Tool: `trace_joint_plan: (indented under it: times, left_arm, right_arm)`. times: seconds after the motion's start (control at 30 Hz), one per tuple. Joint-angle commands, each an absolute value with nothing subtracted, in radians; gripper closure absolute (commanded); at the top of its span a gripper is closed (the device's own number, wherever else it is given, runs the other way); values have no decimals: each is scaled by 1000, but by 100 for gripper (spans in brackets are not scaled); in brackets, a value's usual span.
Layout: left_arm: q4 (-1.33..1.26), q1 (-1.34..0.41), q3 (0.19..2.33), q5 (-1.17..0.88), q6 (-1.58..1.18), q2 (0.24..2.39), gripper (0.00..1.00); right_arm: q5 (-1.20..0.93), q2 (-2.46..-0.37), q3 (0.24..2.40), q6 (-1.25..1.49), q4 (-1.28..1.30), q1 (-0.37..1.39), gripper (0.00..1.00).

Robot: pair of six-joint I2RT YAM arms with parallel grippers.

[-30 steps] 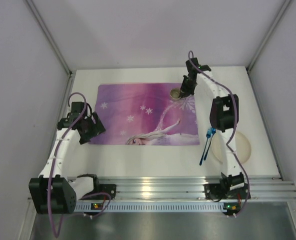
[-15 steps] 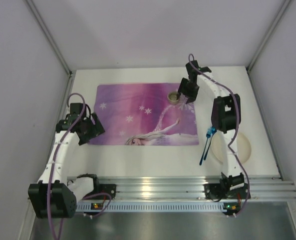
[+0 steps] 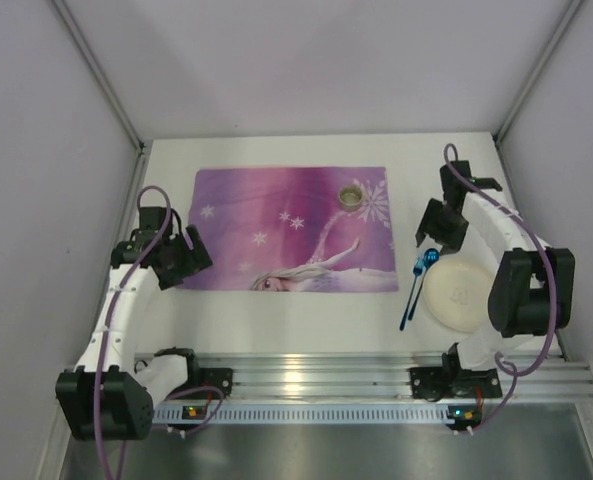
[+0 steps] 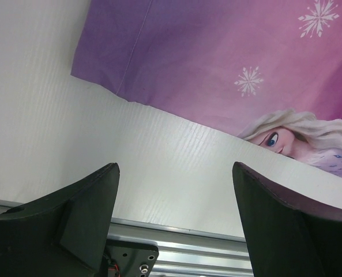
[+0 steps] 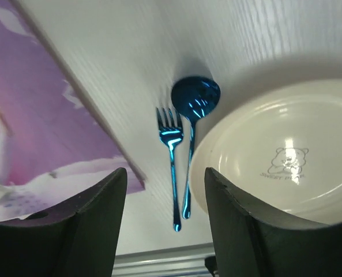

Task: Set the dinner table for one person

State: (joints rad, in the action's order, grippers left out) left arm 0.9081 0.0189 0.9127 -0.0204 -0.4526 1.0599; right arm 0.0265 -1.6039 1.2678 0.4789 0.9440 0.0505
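Observation:
The white dinner table (image 3: 306, 325) carries a purple printed placemat (image 3: 276, 225) with a small round cup (image 3: 351, 195) standing upright at its far right. To the right of the mat, a blue fork (image 5: 172, 167) and blue spoon (image 5: 191, 121) lie side by side, with a cream plate (image 3: 463, 295) touching them on the right. My right gripper (image 3: 434, 232) hovers open and empty just beyond the cutlery; in its wrist view the right gripper (image 5: 165, 173) frames the fork and the plate (image 5: 280, 156). My left gripper (image 3: 176, 268) is open and empty over the mat's near-left corner, as the left gripper (image 4: 175, 167) shows.
An aluminium rail (image 3: 376, 375) runs along the near edge by the arm bases. Grey walls enclose the table on the left, right and far side. Bare tabletop (image 4: 72, 133) lies left of the placemat (image 4: 217, 57).
My right gripper opened and left the cup standing on the placemat. It then swung right and nearer, to above the fork, spoon and plate. The left arm stayed put.

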Motion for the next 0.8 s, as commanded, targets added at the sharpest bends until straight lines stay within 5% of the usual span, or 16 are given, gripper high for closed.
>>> trace_joint_plan:
  times: [0.0,0.6,0.77]
  left_arm:
    - [890,17,920,-26,-449,1022,16]
    - [894,3,920,-14,-451,982,16]
    - [894,5,919,-9,-453,977,16]
  right_arm:
    - [37,-1614,1157,457,925,63,44]
    - [144,-1746,1098,443,893,98,68]
    - [184,-1749,1112,442,907,107,100]
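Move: The plate's middle lies about 11 cm back and 8 cm to the right of the right hand, some 9 cm lower. The spoon's middle is about 8 cm back and 2 cm left of that hand; the fork's is roughly 11 cm back and 5 cm left, both about 10 cm below. From the left hand the plate is far off, some 65 cm to the right, 3 cm back and 12 cm below. The plate's left rim, beside the spoon, is what the right hand pinches: the half-open hand swoops down and back towards it, about 8 cm down and 6 cm back in all, most of that at the start. The wrist tips some 15 degrees so the fingers point straight down, then the hand sinks more slowly as they close, one finger on either side of the rim. ##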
